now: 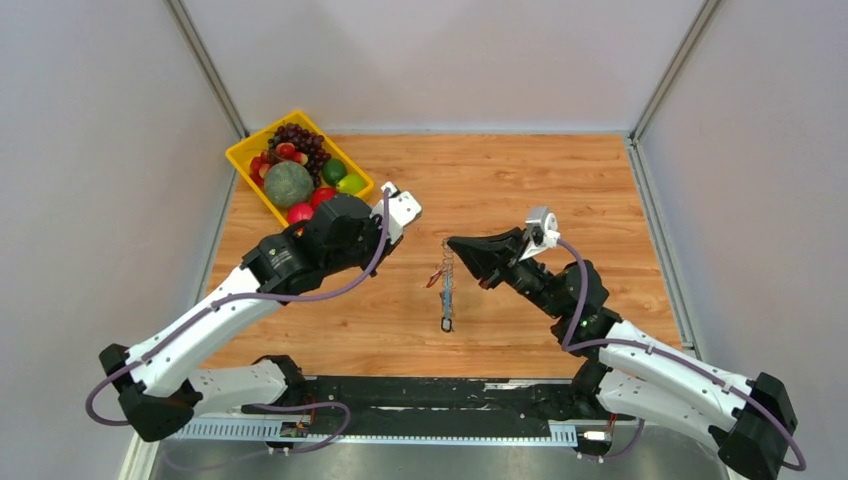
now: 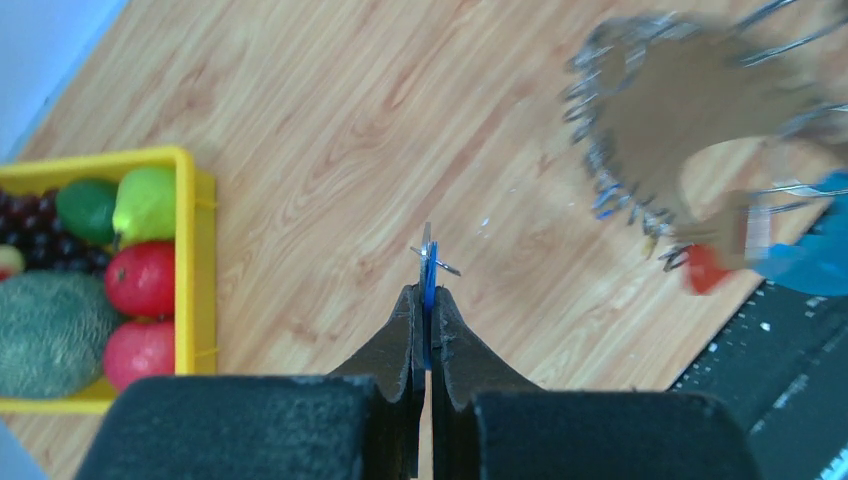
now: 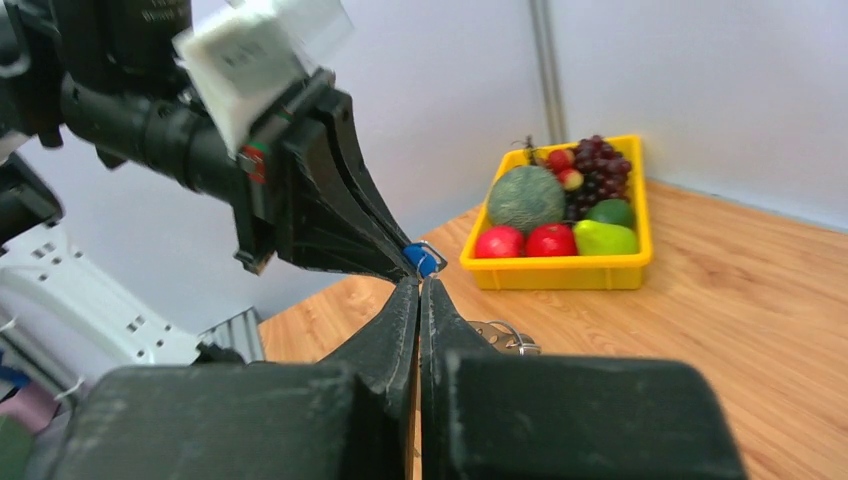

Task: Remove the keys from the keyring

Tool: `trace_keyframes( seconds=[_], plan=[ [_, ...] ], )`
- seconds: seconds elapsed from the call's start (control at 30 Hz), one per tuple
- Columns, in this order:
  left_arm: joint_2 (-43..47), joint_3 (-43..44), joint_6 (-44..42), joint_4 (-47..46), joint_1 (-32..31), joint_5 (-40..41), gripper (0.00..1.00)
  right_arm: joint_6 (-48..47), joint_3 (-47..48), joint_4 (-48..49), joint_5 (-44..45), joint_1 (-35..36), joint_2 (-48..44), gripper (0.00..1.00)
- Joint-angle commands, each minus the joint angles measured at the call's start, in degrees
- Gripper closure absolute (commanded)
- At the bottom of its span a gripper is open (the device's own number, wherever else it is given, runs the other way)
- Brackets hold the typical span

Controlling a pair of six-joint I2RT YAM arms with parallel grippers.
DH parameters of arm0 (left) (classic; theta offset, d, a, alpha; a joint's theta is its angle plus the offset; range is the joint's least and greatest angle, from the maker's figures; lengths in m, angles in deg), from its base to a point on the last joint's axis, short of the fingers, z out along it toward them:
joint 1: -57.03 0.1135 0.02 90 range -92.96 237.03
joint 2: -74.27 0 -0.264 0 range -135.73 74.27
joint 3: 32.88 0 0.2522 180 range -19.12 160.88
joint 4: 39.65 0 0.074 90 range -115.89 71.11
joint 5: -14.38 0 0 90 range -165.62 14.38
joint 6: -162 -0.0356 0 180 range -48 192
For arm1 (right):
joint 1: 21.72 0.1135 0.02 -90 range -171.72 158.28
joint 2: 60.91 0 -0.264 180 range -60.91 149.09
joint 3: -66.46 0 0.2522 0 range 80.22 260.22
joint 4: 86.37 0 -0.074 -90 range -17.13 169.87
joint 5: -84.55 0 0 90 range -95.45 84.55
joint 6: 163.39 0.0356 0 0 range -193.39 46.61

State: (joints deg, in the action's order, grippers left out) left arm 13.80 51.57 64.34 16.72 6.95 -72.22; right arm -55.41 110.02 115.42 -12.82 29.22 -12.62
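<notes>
My left gripper (image 2: 428,290) is shut on a small blue-tagged key (image 2: 429,268), pinched edge-on with its silver metal poking past the fingertips. It points down over the wood, apart from the keyring (image 2: 640,130), which shows blurred and near the lens at upper right with a red tag (image 2: 705,270) and its blue band (image 2: 815,250). From above, the keyring (image 1: 446,290) dangles from the tip of my right gripper (image 1: 452,243), which is shut on it. In the right wrist view the right gripper (image 3: 420,283) is closed, silver rings (image 3: 505,338) hang just under it, and the blue key (image 3: 420,260) shows beyond.
A yellow basket (image 1: 245,160) of fruit stands at the back left of the wooden table, to the left of my left gripper (image 3: 400,258). The black base rail (image 1: 430,395) runs along the near edge. Grey walls close in both sides.
</notes>
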Motion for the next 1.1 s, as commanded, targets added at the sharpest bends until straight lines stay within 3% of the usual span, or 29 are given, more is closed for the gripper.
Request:
trace_keyframes(
  seconds=[0.0,0.27,0.57,0.83,0.9,0.93,0.97,1.03,1.07],
  plan=[
    [-4.7,0.2,8.9,-0.8,3.9,5.2,1.00,-2.8,0.4,-4.6,11.9,0.1,-3.9,1.00],
    [-15.0,-5.9,18.0,-15.1,17.8,-13.7,0.97,-8.0,3.1,-16.7,20.9,0.1,-8.3,1.00],
    [-23.5,-5.3,20.7,-18.2,19.9,-12.6,0.97,-11.8,1.7,-19.2,25.6,0.1,-12.9,1.00],
    [-26.3,-12.0,26.9,-26.1,23.3,-13.6,0.81,-13.4,2.4,-20.2,28.2,0.1,-11.3,1.00],
    [-26.2,-13.0,28.3,-27.4,24.1,-13.3,0.62,-13.7,3.3,-20.9,28.1,0.0,-10.2,1.00],
    [-26.2,-13.1,28.5,-27.6,24.2,-13.4,0.36,-13.8,3.9,-21.6,28.3,0.1,-9.5,1.00],
    [-25.6,-13.4,28.7,-28.3,24.2,-14.0,0.20,-13.8,4.4,-22.3,28.5,0.1,-8.8,1.00],
    [-24.0,-14.4,28.9,-29.8,24.1,-14.8,0.03,-13.8,5.2,-23.1,29.1,0.0,-7.3,1.00],
    [-23.2,-14.9,29.0,-30.4,24.1,-14.8,0.01,-13.7,5.4,-23.3,29.4,0.0,-6.5,1.00]
  ],
)
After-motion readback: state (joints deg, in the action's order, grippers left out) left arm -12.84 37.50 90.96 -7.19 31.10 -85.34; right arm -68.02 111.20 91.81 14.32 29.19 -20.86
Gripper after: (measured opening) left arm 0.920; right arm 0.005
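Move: The left hand still holds the freed blue key. The bare patch of table it is taken to lies about 11 cm ahead, 2 cm left and some 23 cm below. The keyring, hanging from the right fingers, is about 12 cm to the left hand's right, 6 cm back and 7 cm lower; the fruit crate stands roughly 33 cm ahead, 23 cm left and 20 cm down. From the right hand that patch is some 13 cm ahead, 12 cm left and 28 cm below. The left hand lets go of the blue key after carrying it down some 18 cm and forward about 11 cm, tipping its fingers steeply down and turning counter-clockwise, and opening them wide only at the end. Meanwhile the right hand keeps its pinch on the keyring and draws away rightward about 8 cm, also forward and down some 5 cm, turning clockwise about 30 degrees. ##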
